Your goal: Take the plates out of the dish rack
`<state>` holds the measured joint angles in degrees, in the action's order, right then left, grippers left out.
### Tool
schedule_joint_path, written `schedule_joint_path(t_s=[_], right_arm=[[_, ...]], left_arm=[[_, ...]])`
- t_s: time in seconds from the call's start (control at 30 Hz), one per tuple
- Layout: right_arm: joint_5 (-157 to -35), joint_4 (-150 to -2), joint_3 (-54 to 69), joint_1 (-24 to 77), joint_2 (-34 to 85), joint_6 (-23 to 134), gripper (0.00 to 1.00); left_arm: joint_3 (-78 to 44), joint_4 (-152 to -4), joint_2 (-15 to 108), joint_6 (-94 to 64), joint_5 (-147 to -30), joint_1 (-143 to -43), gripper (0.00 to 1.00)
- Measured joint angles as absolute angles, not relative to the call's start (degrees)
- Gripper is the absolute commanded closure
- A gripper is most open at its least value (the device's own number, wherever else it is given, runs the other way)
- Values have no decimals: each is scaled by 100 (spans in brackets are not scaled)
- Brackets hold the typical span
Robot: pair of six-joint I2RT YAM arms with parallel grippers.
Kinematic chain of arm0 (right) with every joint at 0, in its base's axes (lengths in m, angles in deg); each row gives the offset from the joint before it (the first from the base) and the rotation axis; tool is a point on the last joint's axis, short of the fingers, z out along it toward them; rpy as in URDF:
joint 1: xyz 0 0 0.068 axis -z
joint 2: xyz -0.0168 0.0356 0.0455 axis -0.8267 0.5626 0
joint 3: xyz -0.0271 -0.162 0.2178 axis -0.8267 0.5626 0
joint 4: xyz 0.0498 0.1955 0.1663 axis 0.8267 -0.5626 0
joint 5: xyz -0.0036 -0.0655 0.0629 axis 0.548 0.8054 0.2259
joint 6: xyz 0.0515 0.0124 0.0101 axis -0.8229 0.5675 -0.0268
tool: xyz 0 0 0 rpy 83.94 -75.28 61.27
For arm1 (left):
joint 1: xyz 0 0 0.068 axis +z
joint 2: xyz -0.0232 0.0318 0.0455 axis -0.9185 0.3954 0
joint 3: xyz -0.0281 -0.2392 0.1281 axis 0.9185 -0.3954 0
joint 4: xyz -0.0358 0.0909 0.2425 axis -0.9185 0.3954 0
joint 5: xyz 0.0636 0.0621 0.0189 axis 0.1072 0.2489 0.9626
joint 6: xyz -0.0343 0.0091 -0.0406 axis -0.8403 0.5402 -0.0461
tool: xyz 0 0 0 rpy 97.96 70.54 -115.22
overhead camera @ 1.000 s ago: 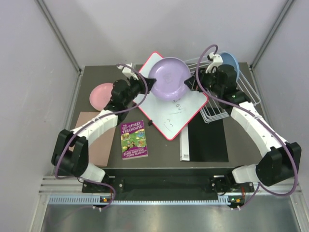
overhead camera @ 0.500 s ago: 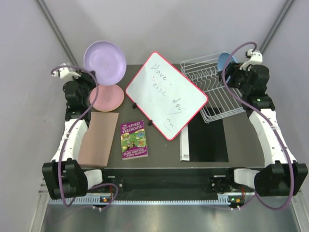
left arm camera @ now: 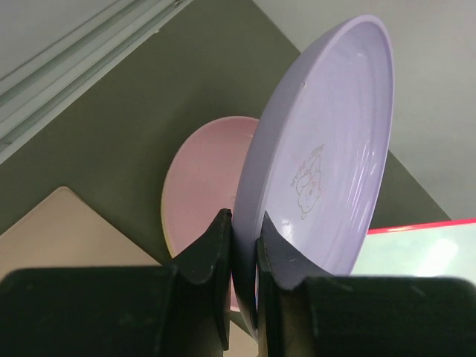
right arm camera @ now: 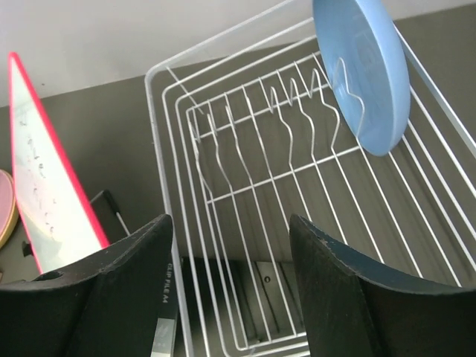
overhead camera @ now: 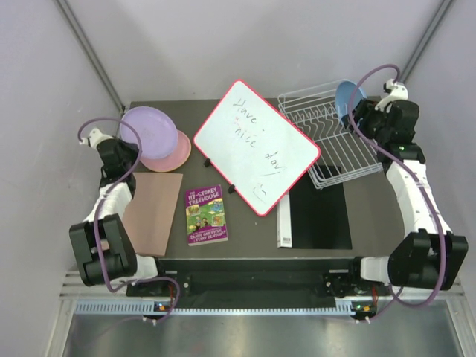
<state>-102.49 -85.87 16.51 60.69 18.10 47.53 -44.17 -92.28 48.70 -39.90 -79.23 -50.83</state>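
Note:
My left gripper [overhead camera: 125, 149] [left arm camera: 244, 223] is shut on the rim of the lilac plate [overhead camera: 147, 128] [left arm camera: 327, 149]. It holds the plate tilted just over the pink plate [overhead camera: 172, 152] [left arm camera: 204, 201], which lies flat at the table's far left. The light blue plate [overhead camera: 347, 98] [right arm camera: 364, 74] stands on edge between tines at the far end of the white wire dish rack [overhead camera: 327, 141] [right arm camera: 245, 149]. My right gripper [overhead camera: 366, 115] [right arm camera: 232, 219] hovers open over the rack, beside the blue plate, with nothing between its fingers.
A red-rimmed whiteboard [overhead camera: 256, 145] lies askew in the middle, touching the rack's left side. A book [overhead camera: 206, 216] and a brown board [overhead camera: 152, 212] lie front left. A black clip file [overhead camera: 320, 216] with a white strip [overhead camera: 283, 223] along it lies front right.
The left arm has swung the lilac plate from over the whiteboard to the far left and lowered it over the pink plate. The right arm pulled back to the rack's right end.

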Motion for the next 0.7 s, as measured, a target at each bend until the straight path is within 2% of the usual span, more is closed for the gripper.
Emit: schedule_joint_path(t_s=[0.63, 0.7], right_arm=[[-10498, -8489, 1341, 6351, 2503, 4716, 36], [-10496, -8506, 1275, 6354, 2558, 4714, 36]], left_arm=[[-4432, -9396, 6018, -4010, -8303, -5020, 100], [-4432, -9411, 6142, -4043, -8366, -5020, 76]])
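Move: Some 9 cm ahead of the left hand, 6 cm to its right and 14 cm down lie the stacked pink and yellow plates, the place for the lilac plate it already holds. The tan board lies 13 cm back, 2 cm right; the book 14 cm back, 21 cm right. The blue plate stands about 13 cm ahead of the right hand, 3 cm left, 12 cm below; the rack's middle is 5 cm ahead and 6 cm left of that hand. Lowering the lilac plate some 9 cm towards the pink plate, the left hand keeps its pinch on the rim and tips its fingers about 10 degrees further down, drifting barely forward. Meanwhile the open right hand works towards the blue plate, first sinking 2 cm with a little forward and right travel, then easing level and forward, about 3 cm forward in all, still short of touching. ##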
